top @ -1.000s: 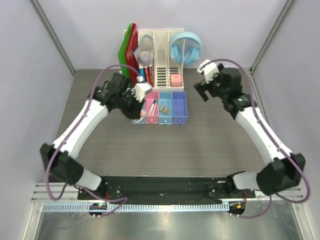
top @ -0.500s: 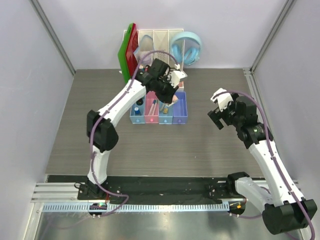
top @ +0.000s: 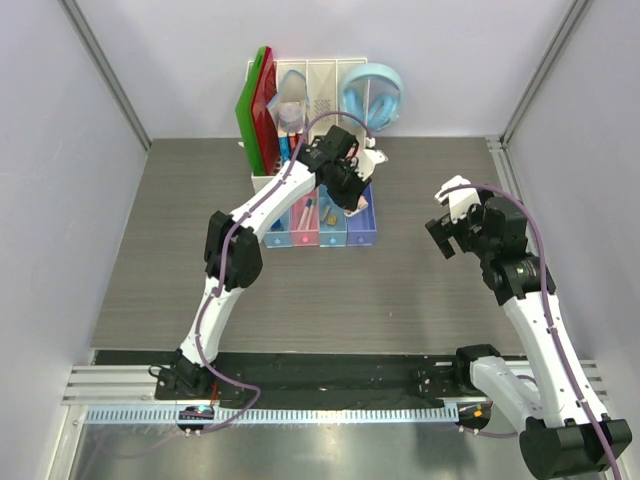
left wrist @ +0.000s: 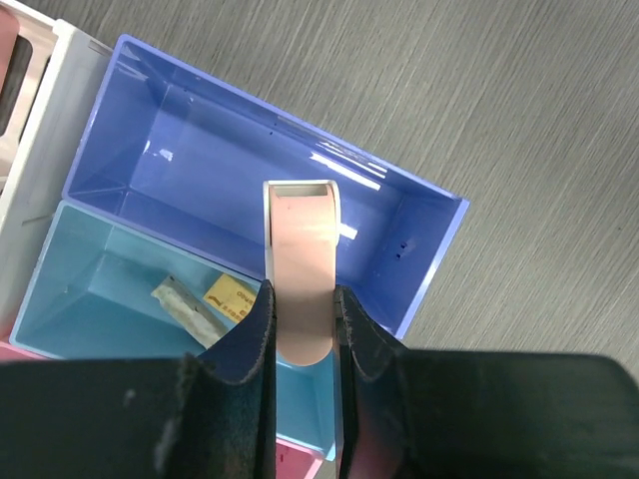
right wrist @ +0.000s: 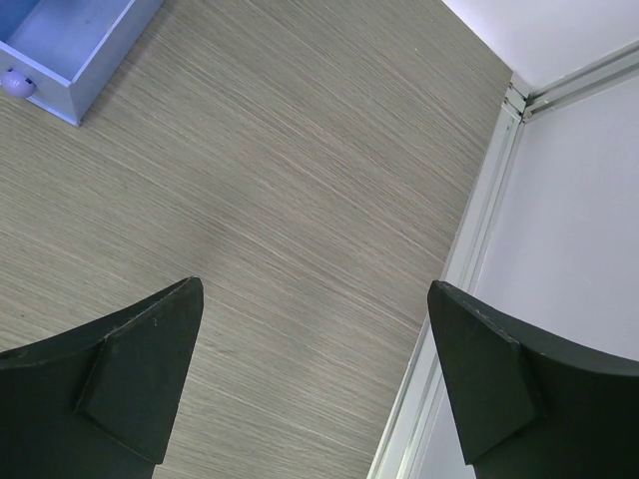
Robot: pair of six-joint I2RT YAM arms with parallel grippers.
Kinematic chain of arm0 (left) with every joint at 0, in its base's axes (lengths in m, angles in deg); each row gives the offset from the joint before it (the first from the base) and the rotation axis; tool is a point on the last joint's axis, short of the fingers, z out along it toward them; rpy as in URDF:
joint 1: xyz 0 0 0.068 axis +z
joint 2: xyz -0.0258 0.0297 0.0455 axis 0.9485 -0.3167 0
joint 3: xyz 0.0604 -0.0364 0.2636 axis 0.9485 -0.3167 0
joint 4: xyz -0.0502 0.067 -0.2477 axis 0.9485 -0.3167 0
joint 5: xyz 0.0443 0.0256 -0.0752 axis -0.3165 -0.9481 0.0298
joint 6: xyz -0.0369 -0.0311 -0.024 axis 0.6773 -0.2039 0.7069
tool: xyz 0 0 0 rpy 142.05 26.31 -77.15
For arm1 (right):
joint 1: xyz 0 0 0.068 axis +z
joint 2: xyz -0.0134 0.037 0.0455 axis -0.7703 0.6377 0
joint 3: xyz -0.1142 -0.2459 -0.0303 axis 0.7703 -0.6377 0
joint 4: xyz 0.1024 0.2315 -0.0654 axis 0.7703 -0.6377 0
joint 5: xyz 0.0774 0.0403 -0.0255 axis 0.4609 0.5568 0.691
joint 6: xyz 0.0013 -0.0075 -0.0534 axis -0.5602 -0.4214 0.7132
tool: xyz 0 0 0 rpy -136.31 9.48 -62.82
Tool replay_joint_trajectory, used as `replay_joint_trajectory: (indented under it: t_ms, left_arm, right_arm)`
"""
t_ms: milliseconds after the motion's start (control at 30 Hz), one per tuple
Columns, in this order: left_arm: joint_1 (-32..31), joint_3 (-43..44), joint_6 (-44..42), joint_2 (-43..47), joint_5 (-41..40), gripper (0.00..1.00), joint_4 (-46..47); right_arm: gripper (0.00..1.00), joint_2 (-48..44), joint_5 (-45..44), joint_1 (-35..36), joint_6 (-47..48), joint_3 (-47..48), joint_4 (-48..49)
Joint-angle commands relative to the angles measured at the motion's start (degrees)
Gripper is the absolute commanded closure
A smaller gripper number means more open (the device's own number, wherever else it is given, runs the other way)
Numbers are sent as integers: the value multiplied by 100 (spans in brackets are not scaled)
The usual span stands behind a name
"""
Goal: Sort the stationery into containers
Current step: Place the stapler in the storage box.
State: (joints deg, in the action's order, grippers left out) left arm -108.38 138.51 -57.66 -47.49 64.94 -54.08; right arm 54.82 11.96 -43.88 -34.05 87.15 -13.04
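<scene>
My left gripper (top: 352, 196) is shut on the pink clip (left wrist: 300, 259) and holds it above the empty purple-blue tray (left wrist: 200, 150), close to the wall it shares with the light blue tray (left wrist: 90, 299). That tray holds tan erasers (left wrist: 228, 294). The row of four trays (top: 318, 236) stands in front of the organizer. A white marker (top: 308, 212) lies in the pink tray. My right gripper (top: 448, 228) is open and empty over bare table, well to the right of the trays. In the right wrist view (right wrist: 315, 299) only a corner of the purple-blue tray (right wrist: 60, 40) shows.
The tall white file organizer (top: 322, 135) stands behind the trays, with red and green folders (top: 256, 105) at its left and light blue headphones (top: 372, 95) at its right. A metal rail (right wrist: 469, 249) and the side wall run along the table's right edge.
My left gripper moved right along the tray row with the pink clip, ending over the purple-blue tray. My right arm pulled back from the organizer toward the right and near side.
</scene>
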Motion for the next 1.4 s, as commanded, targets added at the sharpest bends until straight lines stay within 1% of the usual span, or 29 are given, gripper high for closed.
replay_joint_trajectory:
  t_ms: [0,267,433,767,1100,1200,1367]
  left_arm:
    - [1,163,80,12,123,100,274]
    - [-183,216,133,-94,185,100,379]
    - [-297,225,98,-252,-69,100,432]
    - [-306,137,-51,-586,-553,100,397]
    - [-341,49,-174,-612,-544,100,292]
    - [-403,40,-306,-674,-562,94,91]
    - [-482,-126,-499,-692,-492,93,-104]
  right_arm:
    - [0,-68,-4,-26,-98,88,84]
    - [0,-129,-4,-26,-72,0,84]
    - [0,-208,-22,-26,-36,-79,84]
    - [0,-226,40,-26,-19,-88,66]
    - [0,-182,75,-35,7,-70,66]
    - [0,-165,57,-26,25,-70,66]
    - [0,-156,75,-35,43,-88,66]
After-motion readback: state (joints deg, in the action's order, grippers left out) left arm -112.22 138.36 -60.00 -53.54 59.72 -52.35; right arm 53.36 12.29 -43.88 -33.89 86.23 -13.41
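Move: The stapler is already pinched in my left hand. The violet compartment I'm taking it to has its middle about 3 cm to the right, roughly level front to back, and some 8 cm below. The light-blue compartment with the eraser lies about 4 cm left and 1 cm back, and the pink one with the pens about 11 cm left and 1 cm back, both at that same depth. From my right hand the violet compartment is roughly 12 cm ahead, 24 cm left and 19 cm down. I ease my left hand about 2 cm to the right, drifting back about 1 cm, to bring the stapler off the divider and over the violet compartment. Then I sink about 6 cm between its walls, rolling the wrist some 5 to 10 degrees so its left side rises, and keep my fingers shut on the stapler. ##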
